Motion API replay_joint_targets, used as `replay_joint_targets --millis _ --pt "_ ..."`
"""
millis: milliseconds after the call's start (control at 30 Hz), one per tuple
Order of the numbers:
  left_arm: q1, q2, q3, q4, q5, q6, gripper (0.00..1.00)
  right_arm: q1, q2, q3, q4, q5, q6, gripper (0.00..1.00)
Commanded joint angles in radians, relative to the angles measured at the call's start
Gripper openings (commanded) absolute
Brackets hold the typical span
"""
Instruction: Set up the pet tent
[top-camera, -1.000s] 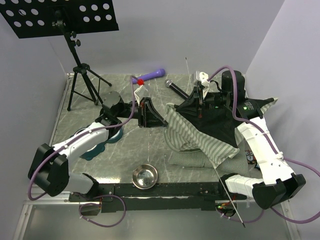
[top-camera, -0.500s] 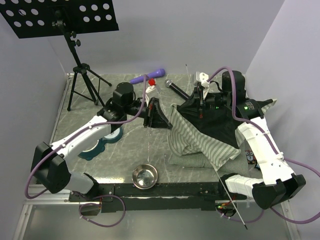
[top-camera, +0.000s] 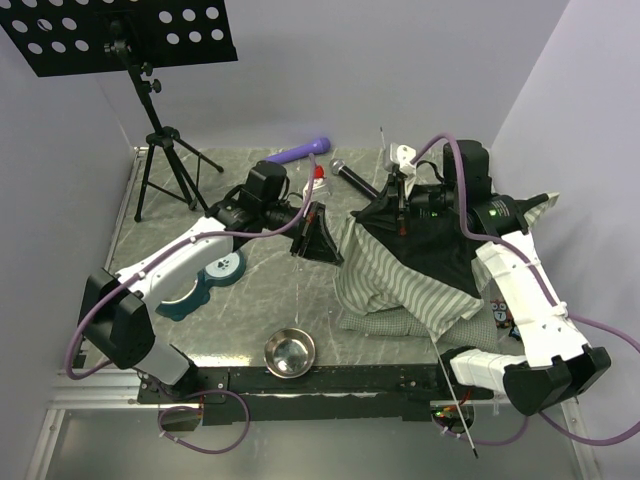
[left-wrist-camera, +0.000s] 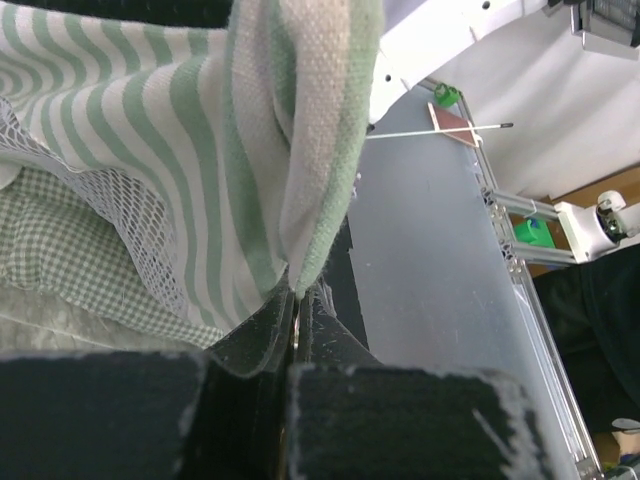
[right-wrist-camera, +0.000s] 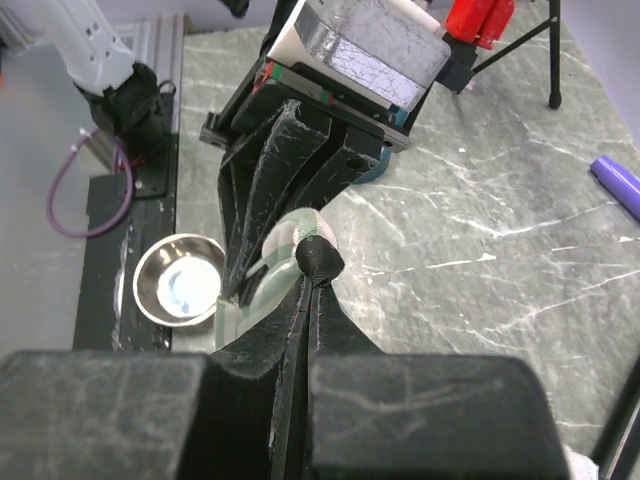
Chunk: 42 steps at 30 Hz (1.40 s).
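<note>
The pet tent lies crumpled at the right of the table, green-and-white stripes outside and dark lining on top. My left gripper is at its left edge. In the left wrist view it is shut on a fold of striped fabric, with white mesh and the checked cushion beside it. My right gripper holds the tent's far side up; in its wrist view it is shut on a black-bound fabric edge. A thin pole sticks out toward the near edge.
A steel bowl sits at the near edge. The teal bowl holder lies under the left arm. A music stand tripod stands at the back left. A purple object and a microphone lie at the back.
My left gripper has stayed at the tent's left edge and has shut on the striped fabric. The right arm has barely moved.
</note>
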Motion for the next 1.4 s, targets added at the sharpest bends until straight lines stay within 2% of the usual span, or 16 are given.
replay_joint_targets --millis 0,233,400,467,500,533,567,633,667,700,767,900,1067,1133,1233,1367 --pt "-0.029 0.046 0.021 -0.166 -0.050 0.078 0.01 0.013 0.012 0.085 -0.093 -0.062 -0.155 0.00" --pt "-0.032 0.027 0.047 -0.177 -0.079 0.087 0.01 0.024 0.064 0.134 -0.302 -0.044 -0.322 0.00" --pt "-0.037 0.032 0.076 -0.215 -0.095 0.118 0.01 0.035 0.077 0.134 -0.308 -0.042 -0.330 0.00" --pt "-0.032 0.026 0.079 -0.212 -0.089 0.118 0.01 0.035 0.078 0.137 -0.270 -0.039 -0.267 0.00" --pt "-0.020 0.017 0.073 -0.185 -0.070 0.101 0.01 0.035 0.078 0.142 -0.239 -0.035 -0.232 0.03" --pt "-0.003 0.006 0.055 -0.137 -0.054 0.054 0.01 0.033 0.078 0.146 -0.195 -0.021 -0.188 0.10" --pt "0.013 -0.008 0.037 -0.065 -0.047 -0.045 0.01 0.029 0.077 0.157 -0.170 -0.007 -0.154 0.22" --pt "0.053 -0.029 -0.005 0.076 -0.047 -0.171 0.01 0.001 0.071 0.174 -0.104 0.016 -0.068 0.51" --pt "0.069 -0.032 -0.011 0.119 -0.052 -0.224 0.01 -0.016 0.067 0.184 -0.081 0.017 -0.028 0.61" --pt "0.084 -0.031 -0.011 0.141 -0.065 -0.267 0.01 -0.036 0.063 0.194 -0.057 0.025 0.012 0.69" --pt "0.112 -0.010 0.004 0.147 -0.076 -0.310 0.01 -0.068 0.051 0.220 -0.036 0.034 0.058 0.78" --pt "0.171 0.075 0.114 0.026 -0.110 -0.232 0.01 -0.143 0.025 0.260 -0.134 0.096 0.043 0.86" --pt "0.242 0.202 0.272 -0.037 -0.089 -0.219 0.01 -0.200 0.003 0.246 -0.537 0.160 -0.174 0.94" --pt "0.251 0.237 0.297 -0.019 -0.076 -0.244 0.01 -0.204 -0.040 0.189 -0.628 0.207 -0.241 0.95" --pt "0.265 0.285 0.314 0.024 -0.060 -0.262 0.01 -0.211 -0.124 0.096 -0.644 0.299 -0.242 0.96" --pt "0.288 0.386 0.429 -0.037 -0.052 -0.216 0.01 -0.218 -0.164 0.036 -0.656 0.405 -0.242 0.96"
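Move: The left hand already pinches the tent's striped edge, to be taken some 17 cm ahead and 3 cm left. From that hand the metal bowl lies about 14 cm back and 10 cm left, and the black microphone roughly 28 cm ahead and 4 cm right, both some 25 cm below. The right hand still grips the tent's dark upper corner; from it the striped panel's middle is about 8 cm back, 9 cm right and 12 cm lower. Forward by about 17 cm and slightly left goes the left hand after a wait, its fingers keeping hold of the striped edge and swinging some 20 degrees counter-clockwise. The right hand first eases down, then opens wide and lets go of the dark corner, rising forward over it before sweeping right, back and down towards the striped panel, fingertips dipping. ##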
